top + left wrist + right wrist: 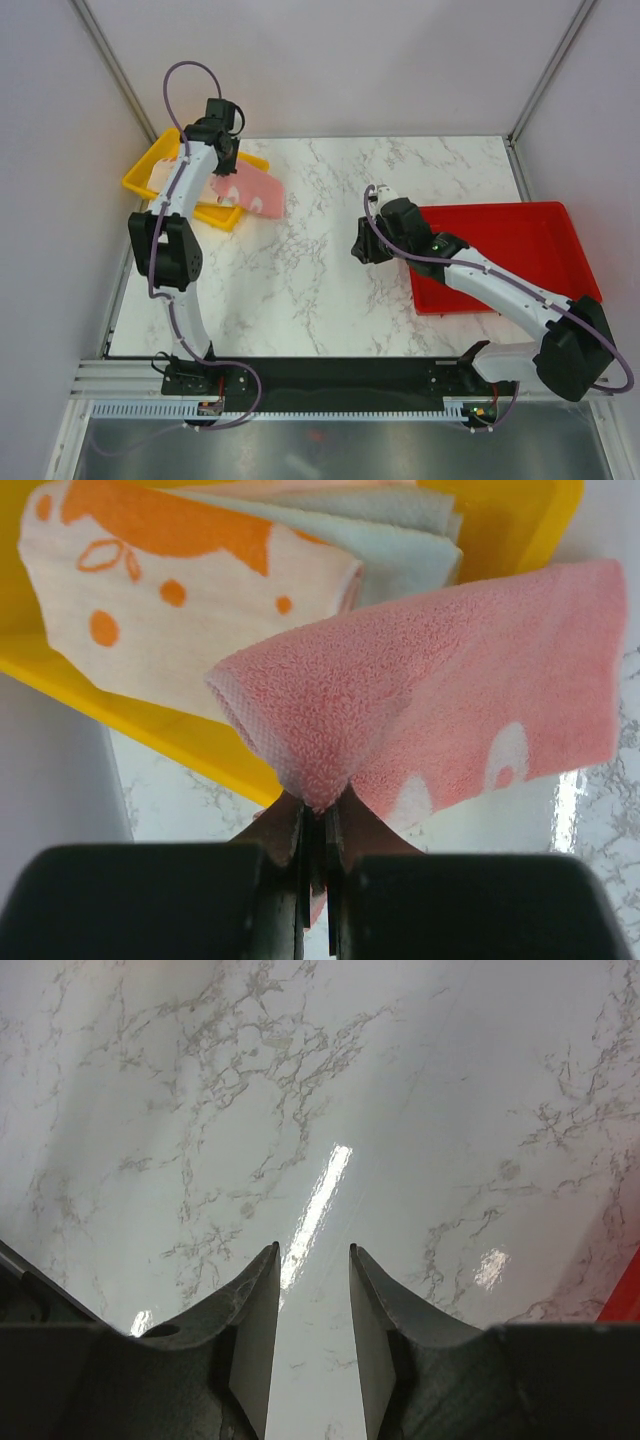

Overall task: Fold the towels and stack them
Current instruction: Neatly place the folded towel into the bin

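My left gripper [322, 805] is shut on a corner of a pale pink towel [440, 710], which hangs lifted over the near rim of the yellow tray [150, 170] and spreads out to its right as a pink sheet [250, 190]. In the tray lie more folded towels: a cream one with orange shapes [170, 590] and a mint green one [400, 540] behind it. My right gripper [312, 1252] hovers open over bare marble near the table's middle, with nothing between its fingers; in the top view it [362, 248] sits just left of the red tray.
A red tray [510, 250] stands at the right side of the marble table [320, 290], under my right arm. The yellow tray sits at the back left corner. Pale walls enclose the table on three sides.
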Motion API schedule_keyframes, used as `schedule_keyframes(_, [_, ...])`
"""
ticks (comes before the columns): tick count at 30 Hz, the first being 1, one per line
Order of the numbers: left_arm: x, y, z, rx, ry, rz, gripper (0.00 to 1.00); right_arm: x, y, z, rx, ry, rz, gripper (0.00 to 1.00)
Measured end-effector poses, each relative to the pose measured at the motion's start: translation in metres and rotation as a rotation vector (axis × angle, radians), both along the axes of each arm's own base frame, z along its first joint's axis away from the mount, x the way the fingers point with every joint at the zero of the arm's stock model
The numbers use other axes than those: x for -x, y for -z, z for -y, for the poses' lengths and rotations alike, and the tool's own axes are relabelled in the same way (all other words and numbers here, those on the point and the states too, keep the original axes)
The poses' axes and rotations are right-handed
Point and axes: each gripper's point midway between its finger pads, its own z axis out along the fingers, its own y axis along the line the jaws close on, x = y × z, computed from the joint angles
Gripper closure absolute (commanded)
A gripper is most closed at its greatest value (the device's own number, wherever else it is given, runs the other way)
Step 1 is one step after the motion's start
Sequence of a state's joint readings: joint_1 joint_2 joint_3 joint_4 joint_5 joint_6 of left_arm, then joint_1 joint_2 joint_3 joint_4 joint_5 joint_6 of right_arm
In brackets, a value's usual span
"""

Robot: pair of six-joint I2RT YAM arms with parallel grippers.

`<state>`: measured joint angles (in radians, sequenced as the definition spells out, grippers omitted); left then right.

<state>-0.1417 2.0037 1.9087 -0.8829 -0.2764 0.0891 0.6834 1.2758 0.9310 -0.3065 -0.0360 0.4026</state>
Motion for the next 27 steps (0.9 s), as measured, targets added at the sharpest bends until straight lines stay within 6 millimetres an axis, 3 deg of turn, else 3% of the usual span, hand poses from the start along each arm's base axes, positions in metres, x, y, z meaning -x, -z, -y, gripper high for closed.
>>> schedule_keyframes(6, [-0.019, -0.031, -0.023, -0.039, -0.035, 0.078, 0.98, -0.005, 0.015, -0.002, 0.038, -0.008, -0.018, 0.58])
schedule_keyframes(17, [-0.014, -0.029, -0.039, -0.119, 0.032, 0.011, 0.98, -0.012, 0.030, -0.007, 0.080, -0.030, -0.038, 0.58])
schedule_keyframes(22, [-0.031, -0.041, -0.057, -0.146, 0.025, 0.045, 0.98, -0.016, 0.024, -0.014, 0.067, -0.050, -0.030, 0.58])
schedule_keyframes(27, [-0.036, -0.043, -0.083, -0.157, -0.010, 0.053, 0.98, -0.013, 0.028, -0.019, 0.059, -0.078, -0.056, 0.57])
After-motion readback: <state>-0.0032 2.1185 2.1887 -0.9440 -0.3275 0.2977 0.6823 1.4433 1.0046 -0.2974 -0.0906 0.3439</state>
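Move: The left hand already grips one edge of the folded pink towel. The middle of the yellow bin it is taken to lies about 9 cm ahead, 8 cm to its left and 13 cm below. In the bin, the orange-spotted towel lies roughly 9 cm ahead and 10 cm left, the pale blue towel 9 cm ahead and 1 cm right. From the empty right hand, the bin is some 31 cm ahead, 41 cm left and 12 cm below. Leftward above all, about 8 cm, the left hand carries the pink towel in over the yellow bin. It first rises and reaches forward a few centimetres, hesitates, then swings left, ending about 4 cm higher and 4 cm farther out. Its fingers stay shut on the towel's edge and the wrist rolls some 10 degrees, left side up. The right hand, empty, sinks about 3 cm and drifts left. ##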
